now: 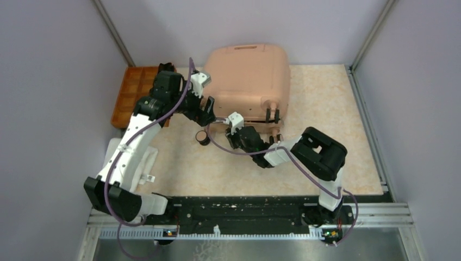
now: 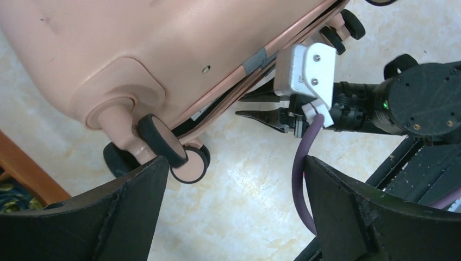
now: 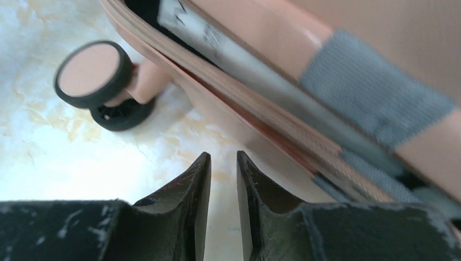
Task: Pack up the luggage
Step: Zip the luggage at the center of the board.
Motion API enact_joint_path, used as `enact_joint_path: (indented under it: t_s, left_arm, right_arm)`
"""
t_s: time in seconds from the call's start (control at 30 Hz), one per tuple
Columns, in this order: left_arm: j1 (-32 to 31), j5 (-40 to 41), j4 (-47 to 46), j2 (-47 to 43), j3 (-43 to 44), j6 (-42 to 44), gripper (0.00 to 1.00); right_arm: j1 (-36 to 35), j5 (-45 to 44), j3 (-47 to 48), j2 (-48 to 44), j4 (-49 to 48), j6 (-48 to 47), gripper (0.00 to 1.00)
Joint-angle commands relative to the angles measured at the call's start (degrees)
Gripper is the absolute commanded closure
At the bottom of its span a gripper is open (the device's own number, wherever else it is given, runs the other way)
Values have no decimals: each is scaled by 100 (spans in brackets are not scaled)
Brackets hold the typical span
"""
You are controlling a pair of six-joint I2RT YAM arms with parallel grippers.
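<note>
The peach-pink luggage [image 1: 250, 76] lies flat at the back of the table with its lid down, the seam slightly ajar along the near edge. My left gripper [image 1: 209, 110] hovers at the near-left corner, by a black-and-pink wheel [image 2: 163, 142]. It [image 2: 236, 163] is open wide with only table between the fingers. My right gripper [image 1: 235, 126] sits just in front of the seam [image 3: 261, 103]. Its jaws [image 3: 223, 155] stand a narrow gap apart, holding nothing. Another wheel [image 3: 92, 73] shows to its left. The right gripper [image 2: 244, 106] also appears in the left wrist view.
An orange compartmented tray [image 1: 133, 92] stands at the back left, partly under the left arm. A grey tape patch [image 3: 375, 103] sits on the luggage shell by the seam. Grey walls enclose the table on three sides. A purple cable [image 2: 299, 163] hangs beside the left gripper's right finger.
</note>
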State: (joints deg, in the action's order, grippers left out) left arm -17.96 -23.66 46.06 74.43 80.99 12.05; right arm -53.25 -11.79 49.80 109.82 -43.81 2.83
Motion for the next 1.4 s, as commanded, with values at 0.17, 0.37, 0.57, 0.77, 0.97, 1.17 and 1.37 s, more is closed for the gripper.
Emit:
enact_joint_path:
  t_s: [0.17, 0.37, 0.57, 0.77, 0.97, 1.17, 1.37]
  left_arm:
    - [905, 525, -322, 1134, 380, 10, 1]
    - [908, 465, -842, 873, 190, 298, 1]
    - [908, 40, -839, 555, 917, 381, 1]
    - [965, 661, -718, 827, 890, 640, 1]
    - [1116, 363, -413, 1327, 554, 486, 1]
    - [1162, 223, -496, 1828, 673, 448, 2]
    - [1163, -563, 303, 2489, 1151, 359, 52]
  right_arm:
    - [-36, 110, -378, -564, -984, 320, 74]
    - [-36, 197, -405, -558, -981, 397, 74]
    - [-36, 173, -384, -590, -919, 397, 74]
    - [-32, 143, -331, -561, -888, 420, 74]
    - [-31, 146, -406, -585, -967, 485, 74]
    - [-30, 161, -509, -619, -1053, 541, 75]
    - [-29, 149, -410, -510, -1013, 515, 75]
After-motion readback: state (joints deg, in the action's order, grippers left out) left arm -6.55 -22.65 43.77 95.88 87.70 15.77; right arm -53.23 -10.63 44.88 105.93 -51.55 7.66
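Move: The left hand, open and empty, has the upper shell's near-left wheel some 7 cm ahead, 3 cm to its left and 7 cm below. The lower wheel is about level fore and aft and sideways, some 20 cm down; the wooden tray lies roughly 15 cm ahead, 21 cm left and 25 cm down. From the right hand, that upper wheel is about 4 cm ahead, 10 cm left and 12 cm higher, while the luggage's zip seam runs some 5 cm straight ahead and 2 cm above. The left hand dips about 5 cm with its fingers wide open, sweeps low forward and left, rises to a little above its starting height, then drops some 12 cm over the upper shell's near-left wheel and partly closes, pinching it between the fingers; in all it ends about 10 cm farther forward and 6 cm farther left, turned some 10 degrees counter-clockwise. The right hand, fingers still slightly parted, dips a couple of centimetres while drifting right, comes back and rises to about 3 cm above its start in front of the zip seam, then holds there. ##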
